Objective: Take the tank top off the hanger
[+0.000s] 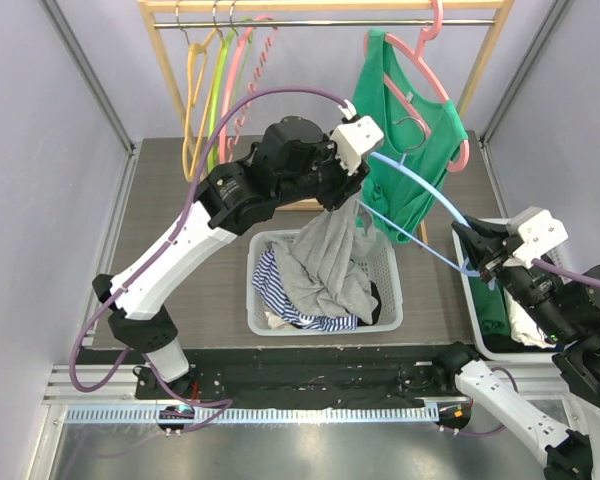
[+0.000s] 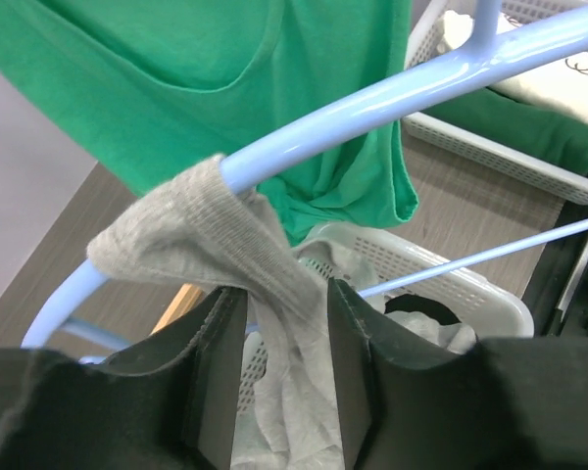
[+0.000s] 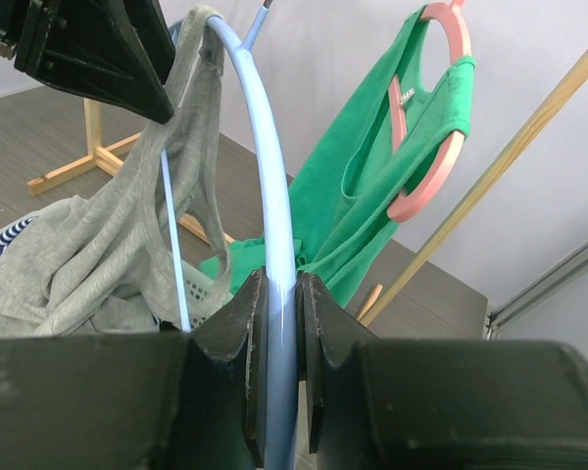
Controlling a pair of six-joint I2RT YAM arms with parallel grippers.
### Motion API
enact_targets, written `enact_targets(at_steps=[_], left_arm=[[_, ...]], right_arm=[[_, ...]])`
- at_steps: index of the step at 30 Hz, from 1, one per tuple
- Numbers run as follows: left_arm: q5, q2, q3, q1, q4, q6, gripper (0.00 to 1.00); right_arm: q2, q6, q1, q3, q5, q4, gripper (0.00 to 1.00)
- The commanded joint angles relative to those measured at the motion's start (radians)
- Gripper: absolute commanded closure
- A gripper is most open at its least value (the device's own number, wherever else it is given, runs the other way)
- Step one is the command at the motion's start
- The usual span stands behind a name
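Observation:
A grey tank top [image 1: 325, 260] hangs by one strap [image 2: 206, 235] from a light blue hanger [image 1: 420, 195], and its body droops into the white basket below. My left gripper [image 2: 284, 291] straddles that strap just under the hanger's arm [image 2: 392, 93]. Its jaws are open, and the cloth touches one finger while a gap shows at the other. In the top view it sits under the wrist, at the hanger's far end [image 1: 358, 195]. My right gripper [image 3: 274, 279] is shut on the hanger's blue bar [image 3: 265, 147], holding it up at the right [image 1: 475, 262].
A green tank top [image 1: 410, 150] hangs on a pink hanger from the wooden rack behind. Several empty hangers [image 1: 215, 80] hang at the rack's left. The white basket [image 1: 390, 270] holds striped and dark clothes. A white bin [image 1: 475, 310] at the right holds green cloth.

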Motion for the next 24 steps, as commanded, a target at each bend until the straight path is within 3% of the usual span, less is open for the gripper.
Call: enact_targets(at_steps=[1,7,9,16,24], left_arm=[[-0.066,-0.060,-0.021,-0.006,0.056,0.040,0.64],[-0.115,-0.061,-0.036,-0.006,0.061,0.068,0.93],[-0.117,-0.055,-0.034,-0.006,0.064,0.069,0.99],[-0.157,-0.058,0.011,-0.006,0.075,0.088,1.00],[-0.325,-0.089,0.111,-0.005,0.133,0.187,1.00]], right_arm=[[-0.023,0.010,-0.004,0.012,0.002,0.090,0.99],[-0.029,0.018,-0.006,0.017,0.000,0.082,0.99],[-0.033,0.018,-0.004,0.020,-0.001,0.079,0.99],[-0.043,0.016,-0.006,0.014,0.000,0.059,0.99],[-0.091,0.039,-0.023,0.018,-0.004,-0.051,0.99]])
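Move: The grey tank top's strap, looped over the blue hanger's end, lies just off the left fingertips, about 2 cm ahead and 2 cm right; from the right hand, gripping that hanger, it is some 10 cm ahead, 16 cm left and 3 cm up. From the left hand, the green tank top hangs about 18 cm ahead, 12 cm right and slightly lower; the basket sits some 5 cm back, 3 cm left and 30 cm below. Left fingers close on the grey strap, drawing about 5 cm up, left and forward; right keeps the hanger. ##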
